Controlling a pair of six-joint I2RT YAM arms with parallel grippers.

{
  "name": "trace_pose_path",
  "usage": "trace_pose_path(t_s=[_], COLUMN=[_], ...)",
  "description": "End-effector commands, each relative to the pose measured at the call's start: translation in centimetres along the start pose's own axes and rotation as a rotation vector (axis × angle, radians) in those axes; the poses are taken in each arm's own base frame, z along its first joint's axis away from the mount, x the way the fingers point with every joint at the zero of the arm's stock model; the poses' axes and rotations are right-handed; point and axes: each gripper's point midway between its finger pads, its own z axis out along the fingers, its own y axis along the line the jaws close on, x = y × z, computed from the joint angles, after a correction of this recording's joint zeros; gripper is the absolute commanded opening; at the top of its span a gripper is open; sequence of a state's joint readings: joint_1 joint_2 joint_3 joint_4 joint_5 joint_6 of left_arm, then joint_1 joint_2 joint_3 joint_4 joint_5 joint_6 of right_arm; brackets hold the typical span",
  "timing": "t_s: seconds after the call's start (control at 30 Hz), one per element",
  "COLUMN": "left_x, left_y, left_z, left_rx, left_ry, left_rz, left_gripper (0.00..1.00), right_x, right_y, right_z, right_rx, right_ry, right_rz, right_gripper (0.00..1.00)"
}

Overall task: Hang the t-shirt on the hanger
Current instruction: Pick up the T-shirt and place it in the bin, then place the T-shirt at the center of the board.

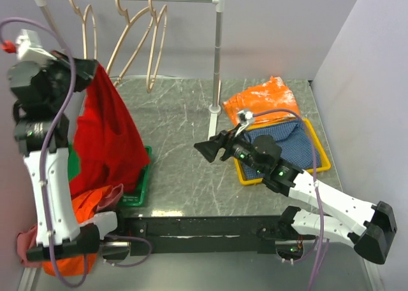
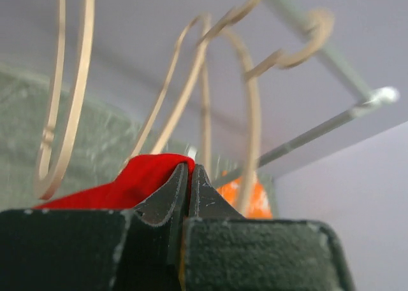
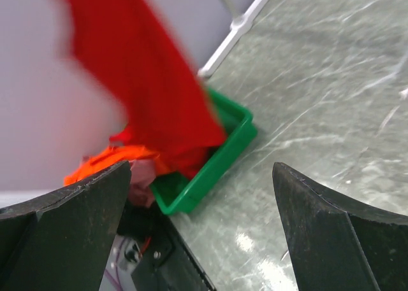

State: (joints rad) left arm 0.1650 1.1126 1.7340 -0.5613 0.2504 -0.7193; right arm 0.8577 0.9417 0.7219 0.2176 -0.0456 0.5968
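Note:
My left gripper (image 1: 95, 71) is raised at the far left, just below the rail, and is shut on the top of the red t-shirt (image 1: 105, 138). The shirt hangs down from it in a long drape, its lower end in the green tray. In the left wrist view the jaws (image 2: 189, 168) are pressed together on a fold of the t-shirt (image 2: 137, 176). Three alike pale wooden hangers hang on the rail; the nearest hanger (image 1: 88, 27) (image 2: 64, 113) is right beside the left gripper. My right gripper (image 1: 213, 148) (image 3: 201, 170) is open and empty, high over the table's middle, pointing left at the shirt (image 3: 146, 81).
The green tray (image 1: 145, 176) (image 3: 236, 144) sits under the shirt. The rack's upright pole (image 1: 218, 55) stands mid-table. An orange garment (image 1: 261, 100) lies behind a yellow tray (image 1: 322, 160) holding a blue cloth (image 1: 287, 144). Orange and pink clothes (image 1: 89, 205) are heaped at the front left.

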Motion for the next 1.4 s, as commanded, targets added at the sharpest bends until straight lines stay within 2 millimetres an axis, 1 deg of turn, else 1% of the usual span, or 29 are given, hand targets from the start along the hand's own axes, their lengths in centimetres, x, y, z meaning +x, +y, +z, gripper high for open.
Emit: trace_pose_path(t_s=[0.0,0.03,0.1,0.13,0.17,0.23,0.27,0.37,0.4,0.43,0.47,0.5,0.53,0.57,0.6,0.67,0.7,0.83,0.9,0.97,1.0,1.03,1.1,1.17,1.23,1.27,1.3,1.37], left_x=[0.1,0.6,2.1,3.0,3.8,4.5,4.9,4.1,3.3,3.2,3.1,2.1,1.8,1.4,0.2,-0.6,-1.3,-2.4,-3.1,-3.3,-3.9,-3.9,-4.6,-4.7,-5.4,-5.2,-5.8,-5.9], left_y=[-1.4,0.3,2.0,4.2,5.3,7.2,7.4,5.4,4.4,3.8,2.8,1.3,0.9,0.1,-1.0,-2.2,-3.3,-5.2,-6.3,-7.3,-8.1,-9.0,-10.4,-11.7,-13.2,-14.0,-15.1,-16.6], left_z=[-0.9,-1.0,-1.5,-2.2,-2.7,-3.7,-4.1,-4.9,-5.0,-4.6,-4.5,-4.6,-4.0,-3.9,-3.6,-3.3,-3.1,-2.9,-2.9,-3.0,-3.1,-3.4,-3.7,-4.0,-4.6,-5.0,-5.5,-6.4], left_rx=[0.071,-0.002,-0.052,-0.138,-0.177,-0.256,-0.271,-0.195,-0.163,-0.14,-0.096,-0.048,-0.03,-0.003,0.022,0.057,0.088,0.155,0.186,0.22,0.244,0.28,0.328,0.383,0.445,0.484,0.535,0.61], left_ry=[-0.002,-0.01,0.005,-0.014,-0.003,-0.014,0.003,-0.011,-0.026,-0.011,0.006,-0.011,-0.007,-0.006,-0.019,-0.012,-0.012,-0.013,-0.016,-0.007,-0.016,-0.006,-0.018,-0.006,-0.017,-0.002,-0.025,-0.007], left_rz=[0.001,-0.018,-0.04,-0.053,-0.05,-0.039,-0.027,-0.005,0.0,0.001,0.007,0.015,0.018,0.022,0.032,0.049,0.056,0.067,0.073,0.077,0.082,0.081,0.08,0.066,0.052,0.048,0.055,0.018], left_gripper=[0.01,0.01,0.01,0.01,0.01,0.01,0.01,0.01,0.01,0.01,0.01,0.01,0.01,0.01,0.01,0.01,0.01,0.01,0.01,0.01,0.01,0.01,0.01,0.01,0.01,0.01,0.01,0.01], right_x=[-0.5,-0.2,0.0,0.1,0.3,0.2,0.0,0.2,0.2,0.2,-0.1,-0.3,-0.3,-0.8,-1.0,-1.5,-1.6,-2.0,-2.4,-2.9,-3.1,-3.4,-3.7,-4.3,-4.9,-5.1,-5.3,-6.1], right_y=[3.8,3.6,3.2,2.9,2.6,1.8,1.8,1.7,1.7,2.1,2.5,2.7,2.9,3.1,3.3,3.5,3.6,3.8,4.1,4.4,4.5,4.7,4.8,5.0,5.4,5.4,5.5,5.9], right_z=[0.7,0.8,0.8,0.7,0.4,0.3,0.2,0.6,0.8,0.9,1.1,1.1,1.1,1.1,1.1,1.0,1.0,1.2,1.2,1.1,1.1,1.1,1.1,1.1,1.2,1.1,1.1,0.9], right_rx=[-0.096,-0.079,-0.046,-0.038,-0.032,0.002,0.008,0.016,0.014,0.001,-0.006,-0.005,-0.006,-0.005,-0.006,-0.01,-0.012,-0.008,-0.012,-0.017,-0.018,-0.019,-0.019,-0.016,-0.015,-0.016,-0.015,-0.014], right_ry=[-0.037,-0.034,-0.04,-0.044,-0.046,-0.059,-0.061,-0.048,-0.046,-0.041,-0.042,-0.043,-0.037,-0.048,-0.053,-0.065,-0.067,-0.07,-0.079,-0.088,-0.092,-0.098,-0.103,-0.114,-0.123,-0.128,-0.13,-0.147], right_rz=[-0.065,-0.071,-0.066,-0.066,-0.068,-0.077,-0.083,-0.106,-0.114,-0.117,-0.121,-0.13,-0.132,-0.134,-0.135,-0.135,-0.134,-0.14,-0.143,-0.145,-0.149,-0.151,-0.158,-0.164,-0.17,-0.177,-0.178,-0.184], right_gripper=[1.0,1.0,1.0,1.0,1.0,1.0,1.0,1.0,1.0,1.0,1.0,1.0,1.0,1.0,1.0,1.0,1.0,1.0,1.0,1.0,1.0,1.0,1.0,1.0,1.0,1.0,1.0,1.0])
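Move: The red t-shirt already hangs from the left fingers, its middle about 25 cm below that hand, 3 cm back and 2 cm to the left. The green bin under it lies some 48 cm below the hand, 7 cm back and 12 cm left; the middle hanger is about 20 cm ahead, 9 cm right and 8 cm lower. From the open right hand, the shirt's middle is roughly 29 cm left, 6 cm ahead and 3 cm lower. Still pinching the red t-shirt, the left hand flicks it: first down about 10 cm, nudging forward and then drawing back, then up some 20 cm, ending higher, a little back and to the right, the fingers swung clockwise and tipped up. The right hand stays wide open, shifting a couple of centimetres left and back towards the shirt, then rising about 6 cm with its fingers tilting slightly up. ##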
